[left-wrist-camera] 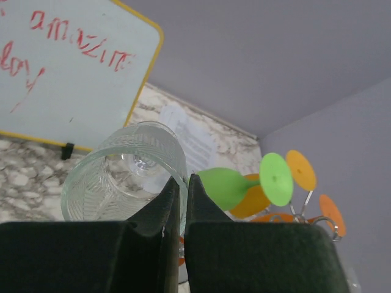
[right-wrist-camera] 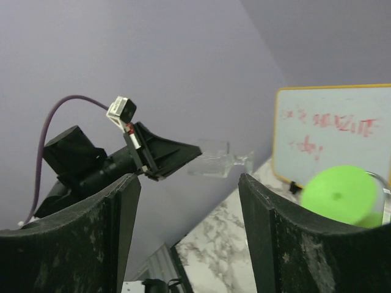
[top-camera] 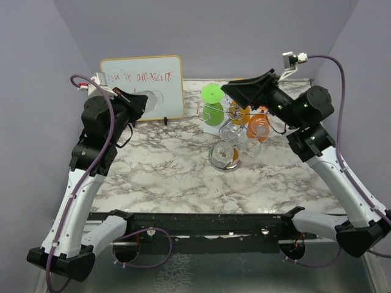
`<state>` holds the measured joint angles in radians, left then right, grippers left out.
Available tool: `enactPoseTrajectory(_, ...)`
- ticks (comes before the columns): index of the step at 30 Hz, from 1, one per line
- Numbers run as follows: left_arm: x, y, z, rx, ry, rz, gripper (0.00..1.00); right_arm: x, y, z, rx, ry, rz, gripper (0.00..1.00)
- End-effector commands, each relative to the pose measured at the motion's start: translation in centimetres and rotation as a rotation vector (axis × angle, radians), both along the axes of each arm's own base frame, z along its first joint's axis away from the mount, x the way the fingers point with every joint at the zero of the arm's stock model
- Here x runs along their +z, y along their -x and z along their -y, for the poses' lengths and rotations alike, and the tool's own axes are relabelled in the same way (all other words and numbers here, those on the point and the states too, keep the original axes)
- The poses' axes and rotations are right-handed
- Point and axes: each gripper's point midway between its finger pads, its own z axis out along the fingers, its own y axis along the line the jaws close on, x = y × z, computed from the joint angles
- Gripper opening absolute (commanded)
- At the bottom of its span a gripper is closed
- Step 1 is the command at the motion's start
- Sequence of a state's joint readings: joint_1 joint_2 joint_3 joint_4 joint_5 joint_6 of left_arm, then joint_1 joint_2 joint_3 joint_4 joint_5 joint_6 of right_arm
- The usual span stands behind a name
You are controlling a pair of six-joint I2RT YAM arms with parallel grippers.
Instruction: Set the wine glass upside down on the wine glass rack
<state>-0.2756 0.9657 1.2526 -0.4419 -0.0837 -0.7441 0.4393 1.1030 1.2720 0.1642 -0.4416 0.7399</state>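
Note:
A clear wine glass (top-camera: 152, 101) is held in the air in front of the whiteboard, lying roughly sideways. My left gripper (top-camera: 137, 101) is shut on its rim; the left wrist view shows the glass (left-wrist-camera: 125, 174) with the wall pinched between the closed jaws of that gripper (left-wrist-camera: 183, 178). The wine glass rack (top-camera: 225, 162) stands at mid-table, to the right of the held glass, with green, orange and clear glasses hanging from its arms. My right gripper (top-camera: 230, 90) hovers open just above the rack. From the right wrist, this gripper (right-wrist-camera: 189, 183) frames the held glass (right-wrist-camera: 212, 160), with nothing between its fingers.
A whiteboard (top-camera: 142, 87) with red writing leans at the back left. A green glass (left-wrist-camera: 229, 186) and orange glasses (left-wrist-camera: 300, 170) hang on the rack close to the right of the held glass. Purple walls enclose the marble table (top-camera: 165, 177).

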Motion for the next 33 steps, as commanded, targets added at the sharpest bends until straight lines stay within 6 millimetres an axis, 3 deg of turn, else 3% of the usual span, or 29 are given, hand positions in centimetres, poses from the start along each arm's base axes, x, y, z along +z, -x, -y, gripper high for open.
enactPoseTrajectory(1, 11.6, 3.8, 1.9, -0.159, 0.192, 0.399, 0.0, 1.8, 0.1, -4.6, 0.038, -0.047, 0.002, 0.72)
enactPoseTrajectory(7, 16.7, 8.2, 1.9, -0.243, 0.296, 0.642, 0.0, 3.2, 0.9, -10.9, 0.057, -0.128, -0.086, 0.81)
enactPoseTrajectory(12, 19.3, 10.7, 1.7, -0.286, 0.362, 0.753, 0.0, 4.2, 1.3, -13.0, 0.057, -0.278, -0.149, 0.9)
enactPoseTrajectory(24, 20.7, 13.7, 2.6, -0.446, 0.574, 0.788, 0.0, 6.9, 3.5, -17.2, 0.294, -0.547, -0.187, 0.91)
enactPoseTrajectory(33, 20.6, 14.5, 3.1, -0.493, 0.589, 0.781, 0.0, 7.6, 5.2, -19.1, 0.426, -0.561, -0.175, 0.92)
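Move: The left hand already holds the clear wine glass by its rim, the foot pointing forward, and takes it to the right fingers, about 29 cm to its right, 3 cm back and 12 cm higher. From the right hand, the clear glass lies some 28 cm left, 10 cm ahead and 12 cm lower. The green glass hangs about 11 cm ahead of the right hand, 4 cm left and 24 cm below; the rack's middle is 8 cm ahead, 3 cm right and 30 cm below. Up by about 18 cm and then back towards its base goes the left hand, keeping its shut grip on the clear glass's rim while tipping some 40 degrees upward and turning clockwise, so the foot faces the right hand. The right hand sweeps left about 20 cm from above the rack, rising a little late on, rolling and opening wider as it comes in at the foot. ##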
